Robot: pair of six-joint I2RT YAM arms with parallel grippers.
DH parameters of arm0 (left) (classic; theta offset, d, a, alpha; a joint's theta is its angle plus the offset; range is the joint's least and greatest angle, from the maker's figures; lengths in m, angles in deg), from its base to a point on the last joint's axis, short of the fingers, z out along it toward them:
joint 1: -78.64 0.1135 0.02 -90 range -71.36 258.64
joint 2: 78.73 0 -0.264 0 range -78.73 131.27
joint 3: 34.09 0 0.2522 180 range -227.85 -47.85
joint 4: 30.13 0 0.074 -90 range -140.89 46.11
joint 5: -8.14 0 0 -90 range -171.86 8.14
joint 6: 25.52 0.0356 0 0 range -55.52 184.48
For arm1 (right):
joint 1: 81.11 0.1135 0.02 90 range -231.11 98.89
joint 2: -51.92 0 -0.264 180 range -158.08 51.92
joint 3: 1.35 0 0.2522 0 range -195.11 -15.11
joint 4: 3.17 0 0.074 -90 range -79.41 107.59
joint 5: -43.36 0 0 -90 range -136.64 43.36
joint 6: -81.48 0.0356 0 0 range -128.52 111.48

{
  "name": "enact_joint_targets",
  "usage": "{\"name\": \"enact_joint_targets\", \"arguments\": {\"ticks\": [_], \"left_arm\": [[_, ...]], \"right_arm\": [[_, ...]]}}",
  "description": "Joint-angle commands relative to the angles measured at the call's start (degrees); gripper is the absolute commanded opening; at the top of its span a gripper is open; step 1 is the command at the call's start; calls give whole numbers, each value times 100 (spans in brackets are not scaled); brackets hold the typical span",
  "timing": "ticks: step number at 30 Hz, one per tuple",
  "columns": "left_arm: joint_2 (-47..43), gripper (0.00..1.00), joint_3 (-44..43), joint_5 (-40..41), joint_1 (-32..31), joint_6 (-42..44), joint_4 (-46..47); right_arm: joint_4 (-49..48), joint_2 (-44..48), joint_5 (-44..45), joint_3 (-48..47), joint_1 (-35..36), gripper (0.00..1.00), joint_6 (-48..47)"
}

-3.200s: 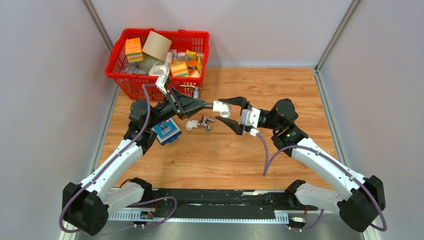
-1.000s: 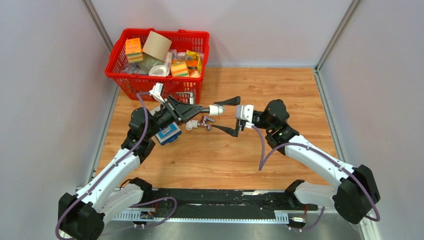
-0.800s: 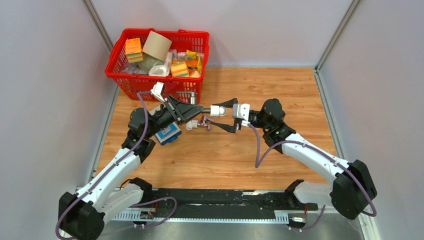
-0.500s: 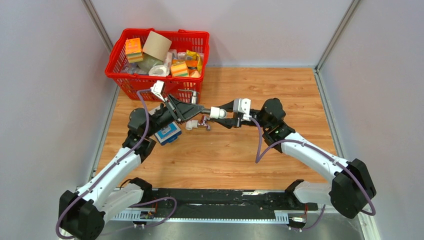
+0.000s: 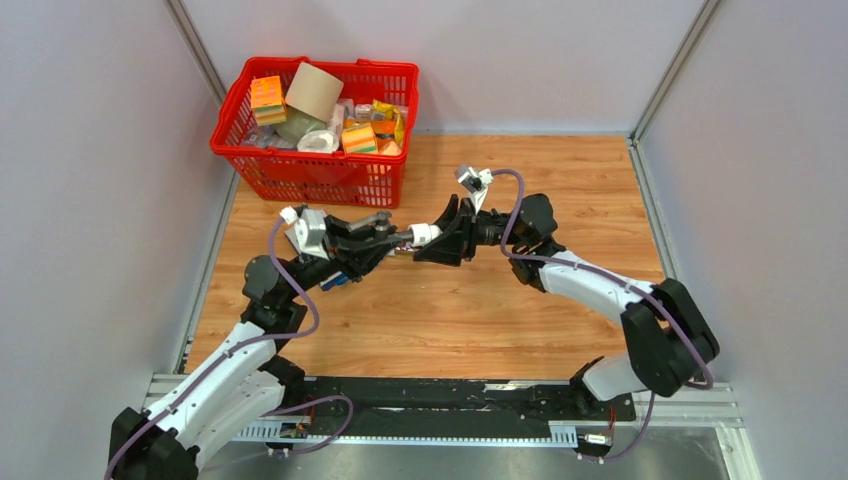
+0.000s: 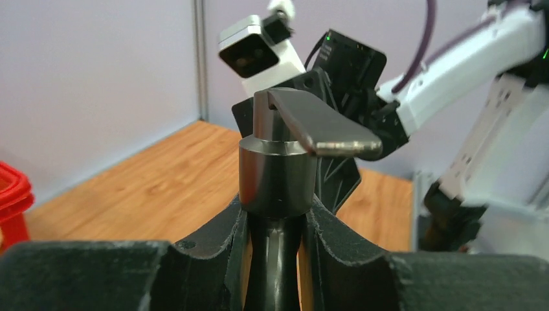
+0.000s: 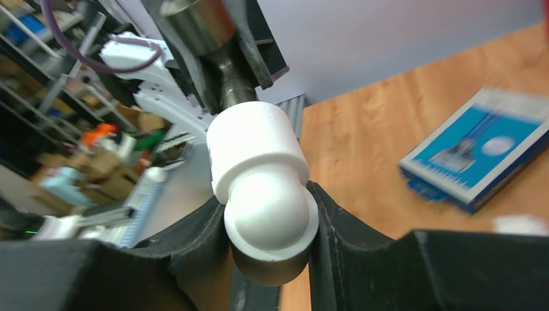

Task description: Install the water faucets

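A metal water faucet [image 6: 278, 175] with a flat lever handle [image 6: 324, 126] stands between the fingers of my left gripper [image 6: 277, 259], which is shut on its stem. A white plastic elbow fitting [image 7: 262, 188] sits on the faucet's threaded end [image 7: 236, 91], and my right gripper [image 7: 268, 259] is shut on it. In the top view the two grippers meet nose to nose above the table: the left gripper [image 5: 388, 238] holds the faucet [image 5: 378, 222] and the right gripper [image 5: 432, 238] holds the elbow [image 5: 423, 234].
A red basket [image 5: 300, 180] full of boxes and rolls stands at the back left. A flat blue-and-white box [image 7: 479, 152] lies on the wooden table below the left arm, mostly hidden in the top view [image 5: 330, 283]. Grey walls enclose the table.
My right gripper moved in and shut on the white elbow at the faucet's end. Both wrists then rolled over, and the right wrist camera now looks sideways.
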Motion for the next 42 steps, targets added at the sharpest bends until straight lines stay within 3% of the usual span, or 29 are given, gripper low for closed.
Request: {"name": "enact_joint_targets", "arguments": {"ticks": [1,4,9,13,16,19,24,28,36,42], "left_arm": [[-387,0,260,-421,-46,2492,752],[-448,0,348,-81,-55,2091,785],[-711,0,367,1491,-55,441,480],[-809,0,-132,2381,-55,-537,-969],[-572,0,-852,2619,-55,-995,-2356],[-239,0,-1241,2594,-47,-1618,-3018],[237,0,-1558,2172,-46,-2690,-3213],[580,0,-1707,1803,-55,-3174,-3187],[1318,0,-1963,889,-46,-4009,-2634],[1362,0,-1875,757,-46,-4239,-2334]], "right_arm": [[-1846,-507,328,419,-392,5,2657],[-2043,-561,381,429,-400,17,2519],[-420,-8,618,271,-427,60,677],[1031,668,1057,121,-427,76,-1284],[1201,1125,1234,270,-418,86,-2427],[1201,1521,1216,463,-383,100,-3544],[832,2040,1295,841,-190,100,-4889],[1436,2181,1383,666,109,100,-5830],[2026,2068,1673,525,408,100,-6543],[2071,1839,1893,569,435,97,-6649]]}}
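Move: Between the right hand's fingers is the white elbow, already on the end of the faucet, whose body the left hand grips about 6 cm to the right hand's left at about its height. From the left hand the elbow lies some 6 cm to the right, about level. On the table about 25 cm below the right hand are the small tap, roughly 10 cm ahead and 5 cm left, and the blue box, roughly 10 cm ahead and 23 cm left. Twisting the elbow against the faucet a last 10 to 15 degrees, the two wrists turn opposite ways as both hands sink 3 to 4 cm; then the right fingers open wide and let go. It swings forward, then back and right past the elbow, winding back about 70 degrees, while the left keeps its grip, carries the faucet about 6 cm forward and rolls back some 65 degrees. ##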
